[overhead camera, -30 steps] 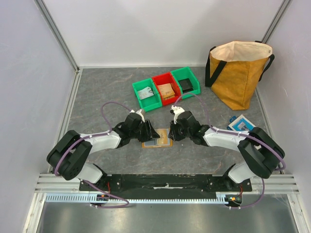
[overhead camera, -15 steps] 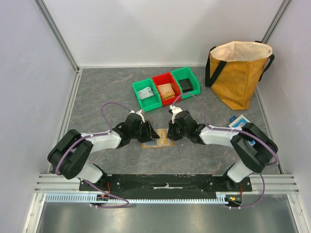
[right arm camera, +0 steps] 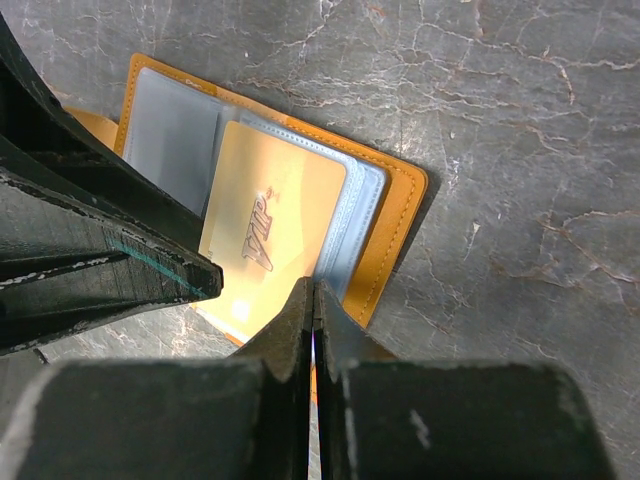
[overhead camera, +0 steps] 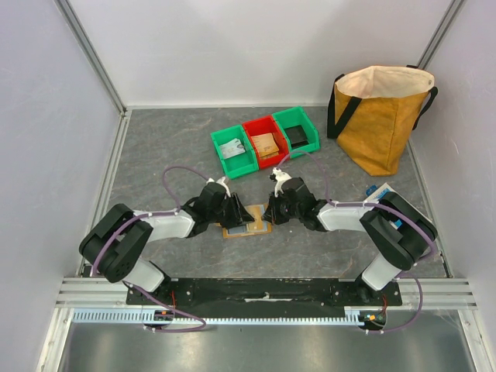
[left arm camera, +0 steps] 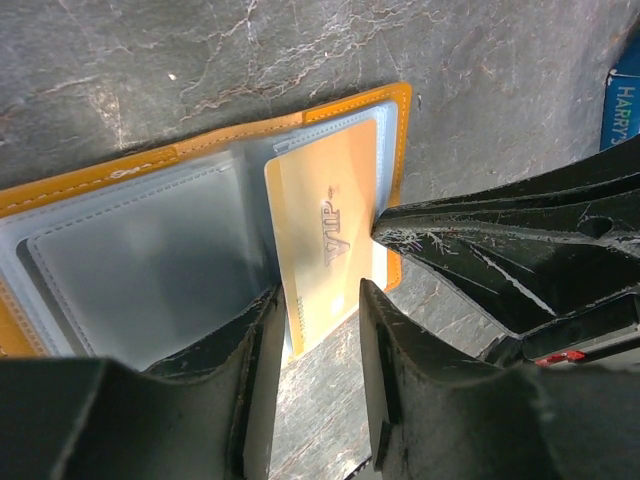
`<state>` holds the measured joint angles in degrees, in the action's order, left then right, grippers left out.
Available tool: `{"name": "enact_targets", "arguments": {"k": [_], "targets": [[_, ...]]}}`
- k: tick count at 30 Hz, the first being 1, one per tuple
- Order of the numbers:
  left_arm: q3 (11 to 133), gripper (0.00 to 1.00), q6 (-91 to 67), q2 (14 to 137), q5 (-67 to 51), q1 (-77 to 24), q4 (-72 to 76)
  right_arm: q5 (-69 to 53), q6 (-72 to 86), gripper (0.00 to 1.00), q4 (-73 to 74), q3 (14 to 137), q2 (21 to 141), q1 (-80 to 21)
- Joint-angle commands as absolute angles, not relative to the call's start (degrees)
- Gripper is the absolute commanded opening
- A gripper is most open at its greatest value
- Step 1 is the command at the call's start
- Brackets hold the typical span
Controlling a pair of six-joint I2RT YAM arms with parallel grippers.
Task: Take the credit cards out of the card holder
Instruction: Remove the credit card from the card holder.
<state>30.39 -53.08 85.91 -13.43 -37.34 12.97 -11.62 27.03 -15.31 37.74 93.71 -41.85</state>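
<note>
The card holder (overhead camera: 245, 229) lies open on the table between both arms, orange leather (right arm camera: 396, 214) outside and clear sleeves (left arm camera: 140, 260) inside. A gold credit card (left arm camera: 326, 240) marked VIP sticks part-way out of a sleeve, within the holder's near edge (right arm camera: 262, 235). My right gripper (right arm camera: 314, 288) is shut, its tips pinched on the card's long edge where it meets the sleeve (overhead camera: 268, 216). My left gripper (left arm camera: 320, 300) is open and straddles the card's near corner. One of its fingers (left arm camera: 240, 350) rests over the sleeve. No other card shows in the holder.
Three small bins stand behind the holder: green (overhead camera: 233, 153), red (overhead camera: 266, 143) and green (overhead camera: 295, 136), each with items inside. A mustard bag (overhead camera: 381, 116) stands at the back right. A blue-and-white box (overhead camera: 384, 197) lies by the right arm.
My right gripper has closed from partly open to shut at the card's edge. The left gripper has narrowed a little. The right arm and the holder have edged slightly left.
</note>
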Motion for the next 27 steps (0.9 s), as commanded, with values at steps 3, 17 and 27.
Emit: {"name": "enact_targets", "arguments": {"k": [3, 17, 27], "targets": [[28.04, 0.35, -56.25, 84.73, -11.43, -37.53, 15.29, -11.25, 26.72, 0.0, -10.99, 35.42, 96.15, -41.75], [23.12, 0.12, -58.53, 82.09, -13.01, -37.35, 24.07, -11.86, 26.54, 0.0, -10.81, 35.42, 96.68, -41.31], [18.81, 0.02, -59.85, 81.74, -15.21, -37.27, 32.17, -12.04, 26.28, 0.0, -10.46, 35.51, 96.86, -40.87]]}}
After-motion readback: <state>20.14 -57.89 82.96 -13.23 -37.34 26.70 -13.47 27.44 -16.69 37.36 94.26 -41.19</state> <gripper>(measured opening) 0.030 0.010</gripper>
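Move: The card shows in the holder's right-hand pocket. Its middle lies about 2 cm ahead of the left hand, 2 cm to its right and 1 cm below, so the open left fingers straddle its left edge near the end closest to the robot. The holder's left page is about 4 cm to that hand's left and 1 cm ahead; the left green bin is some 20 cm ahead and 4 cm left. From the shut right hand, the card's middle lies about 2 cm left, 1 cm ahead and slightly below. Back and to the left by about 1.5 cm in all, after a slight dip, the left hand draws its fingertips from just under half open to nearly shut on the card's left edge near its near end, tilting about 5 degrees with its left side going down. The right hand stays in place, its shut tips still at the pocket's edge along the card's right side. ##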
